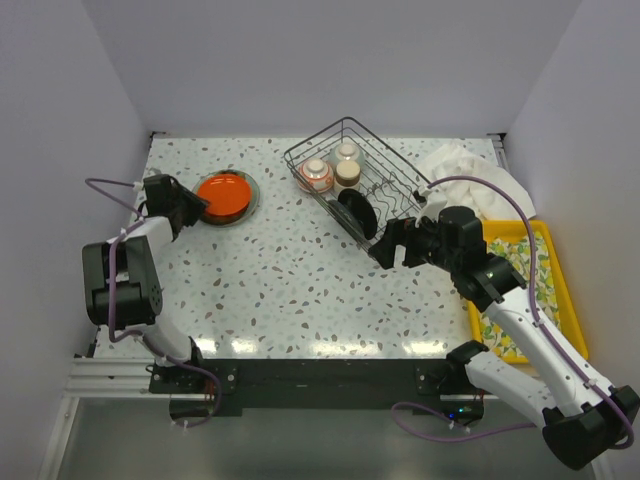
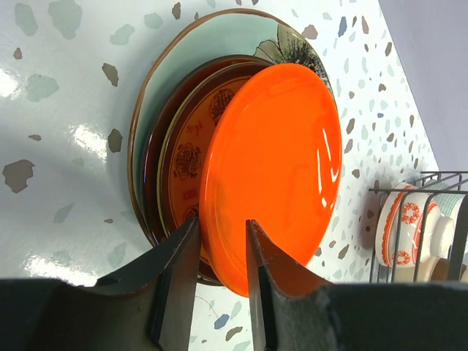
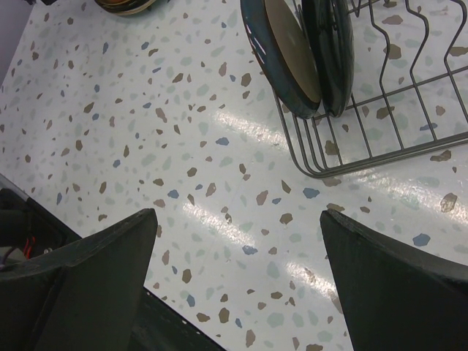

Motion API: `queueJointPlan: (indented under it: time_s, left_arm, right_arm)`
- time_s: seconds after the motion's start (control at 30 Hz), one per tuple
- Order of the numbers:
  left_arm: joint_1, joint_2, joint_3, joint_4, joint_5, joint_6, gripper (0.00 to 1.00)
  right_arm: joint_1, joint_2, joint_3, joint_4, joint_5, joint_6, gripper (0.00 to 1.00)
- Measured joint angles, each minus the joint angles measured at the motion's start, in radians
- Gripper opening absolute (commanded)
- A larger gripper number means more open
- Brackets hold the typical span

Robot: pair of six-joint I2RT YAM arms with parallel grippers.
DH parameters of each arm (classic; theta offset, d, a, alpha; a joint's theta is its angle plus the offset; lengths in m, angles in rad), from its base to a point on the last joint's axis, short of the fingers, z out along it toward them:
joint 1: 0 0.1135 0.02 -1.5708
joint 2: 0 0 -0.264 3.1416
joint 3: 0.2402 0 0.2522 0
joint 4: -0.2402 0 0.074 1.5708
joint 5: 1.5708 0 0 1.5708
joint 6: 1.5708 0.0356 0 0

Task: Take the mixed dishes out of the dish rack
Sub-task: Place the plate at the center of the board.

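An orange-red plate (image 1: 222, 193) (image 2: 278, 161) lies on top of a stack with a brown patterned plate and a teal floral plate (image 2: 219, 44) at the back left of the table. My left gripper (image 1: 195, 208) (image 2: 222, 221) stands a little open, its jaws either side of the orange plate's near rim. The dish rack (image 1: 400, 160) (image 3: 322, 174) sits at the back right and holds two dark plates (image 1: 358, 212) (image 3: 289, 55) on edge, a red-patterned bowl (image 1: 316, 175) (image 2: 406, 227) and cream and brown cups (image 1: 347, 165). My right gripper (image 1: 395, 243) (image 3: 238, 213) hangs wide open and empty over the table by the rack's near corner.
A yellow patterned tray (image 1: 555, 290) lies along the right edge under the right arm. A white cloth (image 1: 470, 180) is bunched behind it, next to the rack. Grey walls close in the table on the left, back and right.
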Motion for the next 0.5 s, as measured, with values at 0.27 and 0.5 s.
queueJointPlan:
  time_s: [0.27, 0.5]
  left_arm:
    - [0.009, -0.034, 0.0, -0.012, -0.013, 0.035, 0.53]
    - [0.011, -0.036, 0.0, -0.05, -0.015, 0.078, 0.72]
  right_arm:
    - [0.0, 0.0, 0.0, 0.0, 0.0, 0.0, 0.98]
    - [0.0, 0.0, 0.0, 0.0, -0.001, 0.001, 0.98]
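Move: The orange plate is at the left hand's fingers by its raised near-left rim, its middle about 5 cm ahead, 5 cm to the right and 2 cm lower. Beneath it lie the brown plate, 5 cm ahead and 6 cm right of the hand, and the green plate, 5 cm ahead and 7 cm right, both slightly lower. The white-and-red bowl stands some 34 cm right and 10 cm farther out. From the right hand, the orange plate is roughly 23 cm ahead, 54 cm left and 17 cm below. Ease the left gripper up about 1 cm and slightly left at the orange plate's near-left rim, then open the fingers from about a third to two thirds to let the rim go. As they spread, draw the hand back about 1 cm and let it sink a little, rolling its left side up some 5 degrees. ##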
